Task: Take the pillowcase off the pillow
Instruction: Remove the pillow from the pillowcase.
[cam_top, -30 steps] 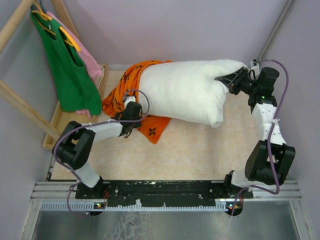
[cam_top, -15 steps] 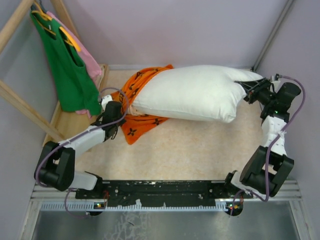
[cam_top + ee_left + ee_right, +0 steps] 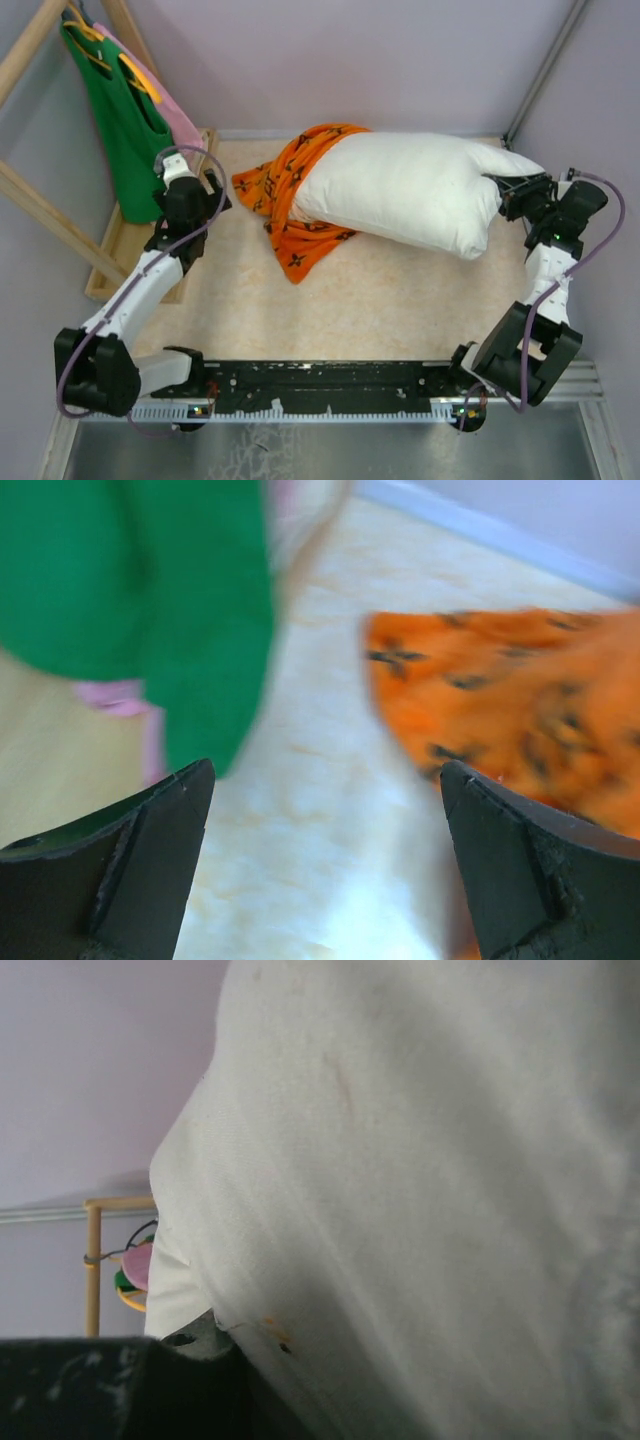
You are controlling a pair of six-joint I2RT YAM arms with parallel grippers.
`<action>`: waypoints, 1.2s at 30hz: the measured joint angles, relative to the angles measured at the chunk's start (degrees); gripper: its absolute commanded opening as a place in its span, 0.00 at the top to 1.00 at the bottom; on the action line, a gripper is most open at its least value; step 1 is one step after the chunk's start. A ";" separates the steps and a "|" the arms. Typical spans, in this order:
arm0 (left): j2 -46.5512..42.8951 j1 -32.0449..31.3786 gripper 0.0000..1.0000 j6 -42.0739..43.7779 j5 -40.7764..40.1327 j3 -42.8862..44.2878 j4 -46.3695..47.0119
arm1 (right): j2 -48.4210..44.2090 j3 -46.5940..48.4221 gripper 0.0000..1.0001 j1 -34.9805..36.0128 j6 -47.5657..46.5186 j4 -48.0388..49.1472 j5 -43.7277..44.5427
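The white pillow (image 3: 410, 195) lies across the back of the table, with its left end still inside the orange pillowcase (image 3: 290, 205). The rest of the case is bunched up and spills onto the table in front. My right gripper (image 3: 512, 196) is shut on the pillow's right corner, and white pillow cloth (image 3: 420, 1210) fills the right wrist view. My left gripper (image 3: 188, 192) is open and holds nothing. It is to the left of the case and apart from it, close to the hanging clothes. In the left wrist view the open left gripper (image 3: 325, 810) frames bare table, with the pillowcase (image 3: 520, 700) to its right.
A green tank top (image 3: 135, 130) and a pink garment (image 3: 180, 120) hang from a wooden rack (image 3: 40, 215) at the left. The tank top (image 3: 150, 600) is just ahead-left of my left fingers. Pale lavender walls close the back and right.
My left gripper let go of the pillowcase, opened and swung back left toward the rack. My right gripper pulled the pillow rightward, so more of the pillow is out of the case.
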 measured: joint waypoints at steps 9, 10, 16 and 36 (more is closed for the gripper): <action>7.34 -14.56 0.00 12.79 17.79 11.91 11.26 | -0.15 -0.13 1.00 5.11 -7.06 -3.19 4.63; 10.40 -14.78 0.00 13.81 18.43 14.47 12.50 | -0.15 -0.11 1.00 6.32 -7.76 -3.41 5.16; 35.58 -14.73 0.00 21.03 22.56 39.06 14.19 | -0.70 0.87 1.00 11.41 -9.99 -5.55 6.32; 64.37 -0.35 1.00 12.22 18.60 66.58 -6.88 | -6.32 10.05 1.00 13.31 1.53 -1.07 -8.63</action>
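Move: The pillowcase's far fold, next for my left hand, lies about 27 cm ahead and 24 cm right of it, roughly 4 cm lower. The bunched pillowcase's middle is some 10 cm ahead and 22 cm right, 15 cm below; the pillow's middle is 13 cm ahead, 46 cm right. From my right hand, which holds the pillow's corner, that fold lies about 26 cm ahead and 45 cm left, 10 cm down. I swing my open left hand right and up over the near side of the pillowcase, then reach about 27 cm forward and down, turning some 40 degrees clockwise, and pinch the far fold. Holding it, I pull roughly 12 cm left and a little lower, turning partly back. My right hand keeps its grip on the pillow corner, carrying it about 11 cm left, then 10 cm up. ##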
